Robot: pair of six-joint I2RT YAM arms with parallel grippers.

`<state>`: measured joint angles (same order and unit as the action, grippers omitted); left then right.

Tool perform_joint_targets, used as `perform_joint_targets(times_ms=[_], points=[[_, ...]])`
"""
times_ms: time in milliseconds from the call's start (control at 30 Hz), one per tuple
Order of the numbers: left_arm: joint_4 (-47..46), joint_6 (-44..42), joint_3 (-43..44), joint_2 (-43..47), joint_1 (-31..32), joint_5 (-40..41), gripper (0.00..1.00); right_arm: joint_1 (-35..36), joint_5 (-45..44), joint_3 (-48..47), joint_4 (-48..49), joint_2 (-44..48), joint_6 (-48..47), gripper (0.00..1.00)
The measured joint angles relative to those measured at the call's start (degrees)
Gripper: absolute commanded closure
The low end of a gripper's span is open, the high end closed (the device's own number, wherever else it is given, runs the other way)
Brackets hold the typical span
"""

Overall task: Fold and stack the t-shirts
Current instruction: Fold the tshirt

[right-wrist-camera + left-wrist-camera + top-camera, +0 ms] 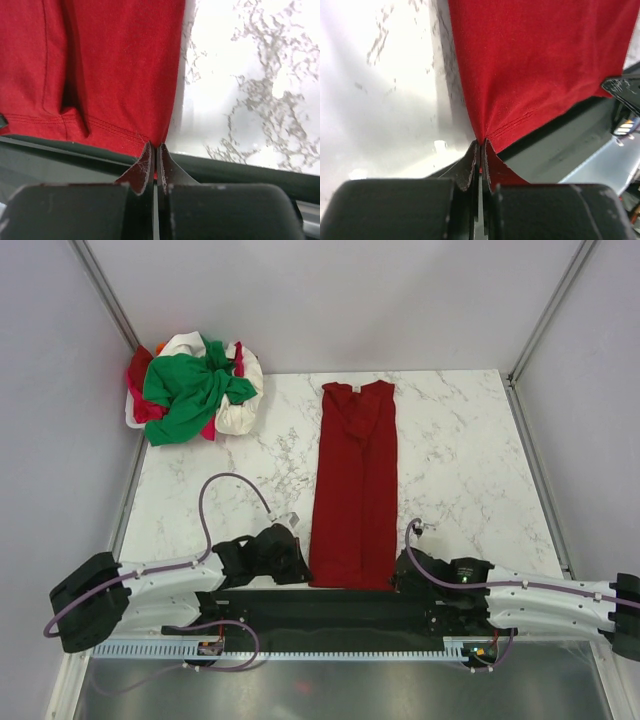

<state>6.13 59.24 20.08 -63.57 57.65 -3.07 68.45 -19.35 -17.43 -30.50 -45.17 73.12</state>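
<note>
A dark red t-shirt [354, 485] lies folded into a long narrow strip down the middle of the marble table, collar end far, hem end near. My left gripper [303, 562] is shut on the hem's near left corner [487, 135]. At the near right corner [150, 132] my right gripper [398, 576] is shut on the hem. In both wrist views red cloth shows pinched between the closed fingertips. A crumpled pile with a bright green t-shirt [190, 388], a white one [243, 390] and a pinkish-red one [141, 390] sits at the far left corner.
The black bar of the arm mount [330, 608] runs along the table's near edge right below the hem. Grey walls with metal posts [105, 290] close in the table on the left, right and back. Bare marble [460, 460] lies right of the shirt.
</note>
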Motion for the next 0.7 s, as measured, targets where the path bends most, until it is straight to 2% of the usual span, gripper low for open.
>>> perform_joint_targets(times_ms=[233, 333, 467, 567, 700], points=[[5.1, 2.3, -0.8, 10.3, 1.0, -1.2, 0.98, 2.0, -1.6, -2.0, -7.2, 5.8, 0.8, 1.00], [8.9, 2.1, 2.7, 10.3, 1.1, -0.7, 0.98, 2.1, -4.4, -6.0, -9.7, 5.3, 0.3, 1.00], [13.3, -1.0, 11.2, 5.6, 1.2, 0.7, 0.98, 1.7, -11.1, -13.6, -11.8, 0.6, -3.5, 1.00], [15.4, -4.8, 18.1, 0.7, 0.2, 1.2, 0.98, -2.2, -14.2, -20.5, -11.9, -5.1, -9.9, 1.00], [17.4, -10.6, 26.3, -4.4, -3.4, 1.4, 0.98, -13.6, -13.2, -27.6, -8.6, -9.8, -20.5, 1.00]])
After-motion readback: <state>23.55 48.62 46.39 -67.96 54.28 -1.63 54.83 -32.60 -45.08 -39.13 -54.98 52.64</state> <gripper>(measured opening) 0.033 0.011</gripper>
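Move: The red t-shirt's hem is already pinched at both corners, with about 19 cm between the hands. Its collar end, towards which the hem is carried, lies roughly 52 cm ahead of the left hand and 13 cm to its right; from the right hand, 52 cm ahead and 6 cm left. The middle of the shirt is some 26 cm ahead of both hands, about 10 cm inward from each. The clothes basket sits about 48 cm ahead and 33 cm left of the left hand. The hem of the t-shirt is lifted off the table by its two corners, both grippers staying shut on the cloth. The hands rise first, easing back very slightly, then swing forward towards the collar while still climbing: right about 13 cm up and 11 forward, left about 10 up and 6 forward, drifting right. The right fingers tilt some 20 degrees more forward, the left about half that. ##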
